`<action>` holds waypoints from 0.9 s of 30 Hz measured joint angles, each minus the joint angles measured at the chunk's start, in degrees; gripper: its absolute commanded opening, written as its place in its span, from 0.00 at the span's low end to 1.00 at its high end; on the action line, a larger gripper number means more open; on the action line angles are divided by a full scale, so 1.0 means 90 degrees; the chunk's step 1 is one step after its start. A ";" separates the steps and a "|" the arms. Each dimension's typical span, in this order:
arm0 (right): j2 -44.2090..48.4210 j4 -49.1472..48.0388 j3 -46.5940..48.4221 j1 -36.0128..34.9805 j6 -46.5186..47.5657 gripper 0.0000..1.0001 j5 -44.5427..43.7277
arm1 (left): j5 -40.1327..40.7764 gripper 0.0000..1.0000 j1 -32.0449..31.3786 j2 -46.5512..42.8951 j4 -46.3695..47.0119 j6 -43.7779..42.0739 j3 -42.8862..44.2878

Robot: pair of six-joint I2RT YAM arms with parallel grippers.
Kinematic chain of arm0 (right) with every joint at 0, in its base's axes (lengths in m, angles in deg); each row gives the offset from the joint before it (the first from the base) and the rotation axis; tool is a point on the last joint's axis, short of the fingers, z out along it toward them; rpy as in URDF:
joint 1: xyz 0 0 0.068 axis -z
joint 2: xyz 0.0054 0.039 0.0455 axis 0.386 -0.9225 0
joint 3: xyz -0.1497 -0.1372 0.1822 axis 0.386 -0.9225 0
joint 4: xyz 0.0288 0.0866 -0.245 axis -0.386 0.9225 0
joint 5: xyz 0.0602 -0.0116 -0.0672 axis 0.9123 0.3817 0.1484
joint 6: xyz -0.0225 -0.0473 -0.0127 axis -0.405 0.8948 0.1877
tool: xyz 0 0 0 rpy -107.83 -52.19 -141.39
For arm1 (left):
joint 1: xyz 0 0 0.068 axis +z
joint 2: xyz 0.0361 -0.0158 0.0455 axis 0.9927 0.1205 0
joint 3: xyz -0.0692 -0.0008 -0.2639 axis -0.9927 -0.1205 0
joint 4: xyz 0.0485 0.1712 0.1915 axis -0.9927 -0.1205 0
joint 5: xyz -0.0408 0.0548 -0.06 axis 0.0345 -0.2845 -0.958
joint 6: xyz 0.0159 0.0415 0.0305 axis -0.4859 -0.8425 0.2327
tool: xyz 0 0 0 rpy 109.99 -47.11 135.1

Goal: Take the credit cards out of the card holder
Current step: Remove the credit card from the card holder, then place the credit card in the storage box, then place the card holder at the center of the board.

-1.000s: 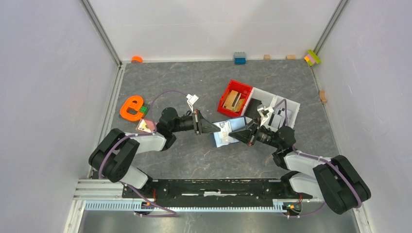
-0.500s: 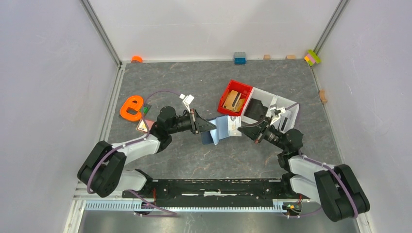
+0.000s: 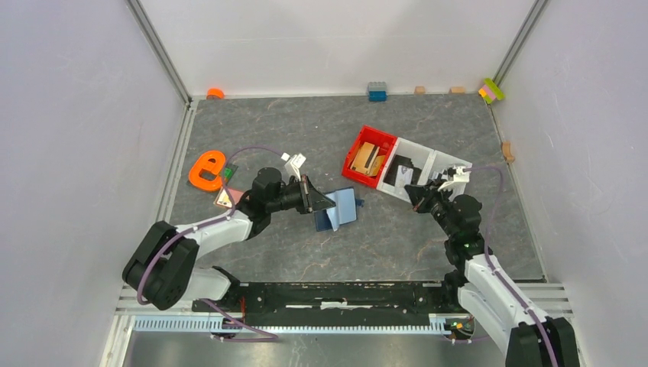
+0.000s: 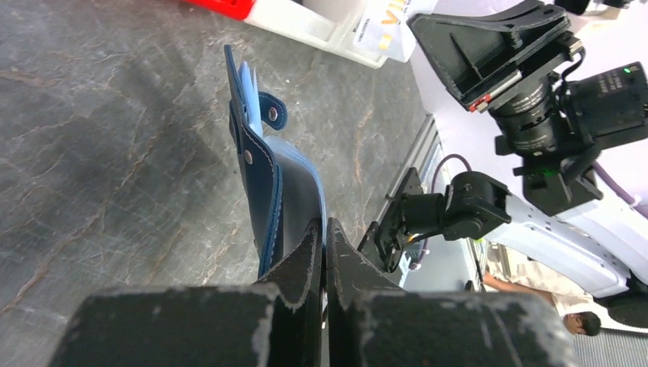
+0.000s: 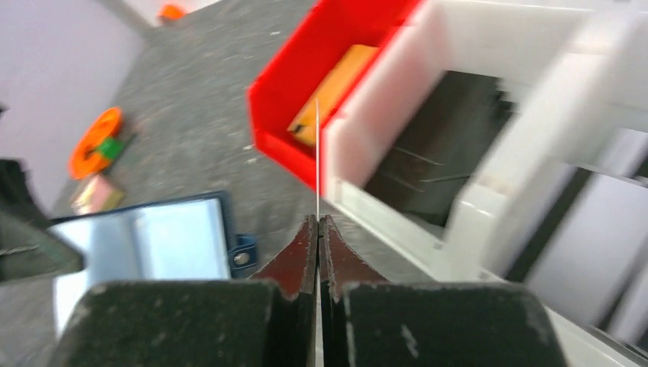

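Note:
The card holder (image 3: 338,209), dark navy with a light blue inside, stands open and tilted off the table. My left gripper (image 4: 324,225) is shut on its lower flap, and its snap tab (image 4: 271,113) points away. My right gripper (image 5: 318,220) is shut on a thin credit card (image 5: 317,153), seen edge-on as a pale line. It hangs by the trays, well to the right of the card holder (image 5: 153,245). In the top view the right gripper (image 3: 419,196) sits at the white tray's near edge. A pinkish toy block (image 3: 226,198) lies beside the left arm.
A red tray (image 3: 370,155) with tan wooden blocks adjoins a white tray (image 3: 432,172) behind the right gripper. An orange e-shaped piece (image 3: 208,170) lies at the left. A blue brick (image 3: 377,92) and small blocks line the back wall.
My right gripper closed on a card at the holder and drew it out to the right, up to the white tray. The left gripper kept hold of the holder, shifting it slightly left.

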State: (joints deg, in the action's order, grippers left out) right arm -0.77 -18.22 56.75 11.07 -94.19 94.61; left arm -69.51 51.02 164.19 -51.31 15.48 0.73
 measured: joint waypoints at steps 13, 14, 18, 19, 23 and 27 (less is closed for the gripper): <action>0.0389 0.2013 0.0491 0.0277 0.0656 0.00 -0.2586 | 0.0510 0.02 0.0012 0.0699 -0.1302 -0.0495 0.0687; 0.0408 0.2052 0.0508 0.0311 0.0661 0.00 -0.2647 | 0.0534 0.02 0.0012 0.0797 -0.1406 -0.0517 0.0741; 0.0486 0.2093 0.0515 0.0410 0.0663 0.00 -0.2805 | 0.0578 0.02 0.0012 0.1066 -0.1705 -0.0561 0.0867; 0.0481 0.2106 0.0525 0.0442 0.0658 0.00 -0.2834 | 0.0578 0.02 0.0012 0.1105 -0.1773 -0.0563 0.0889; 0.0294 0.2183 0.0576 0.0627 0.0668 0.00 -0.2982 | 0.0580 0.02 0.0012 0.1207 -0.1906 -0.0600 0.0942; -0.0034 0.2242 0.0576 0.0814 0.0624 0.00 -0.2997 | 0.0585 0.02 0.0012 0.1273 -0.2052 -0.0678 0.1025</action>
State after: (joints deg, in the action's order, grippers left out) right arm -1.08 1.96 61.93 18.39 -88.57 67.64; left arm -64.24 51.13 175.64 -69.78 9.38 9.96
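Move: My left fingers hold a clear page of the card holder, whose middle lies about 2 cm back, 1 cm right and 6 cm below; the table is about 12 cm straight down, and the red box 14 cm ahead, 11 cm right. My right hand carries a white card. Its goal, the white-card tray, lies roughly 14 cm right, 1 cm ahead and 10 cm below. From that hand, the black-card tray is 5 cm ahead, 2 cm right, and the red box 9 cm ahead, 8 cm left. I swing my right hand about 12 cm to the right and some 4 cm down to bring the pinched card over the white-card tray, turning the wrist about 30 degrees clockwise and tipping the fingers down. Meanwhile my left hand keeps its pinch on the page and sinks about 7 cm towards the table, easing slightly forward and rolling a little. ##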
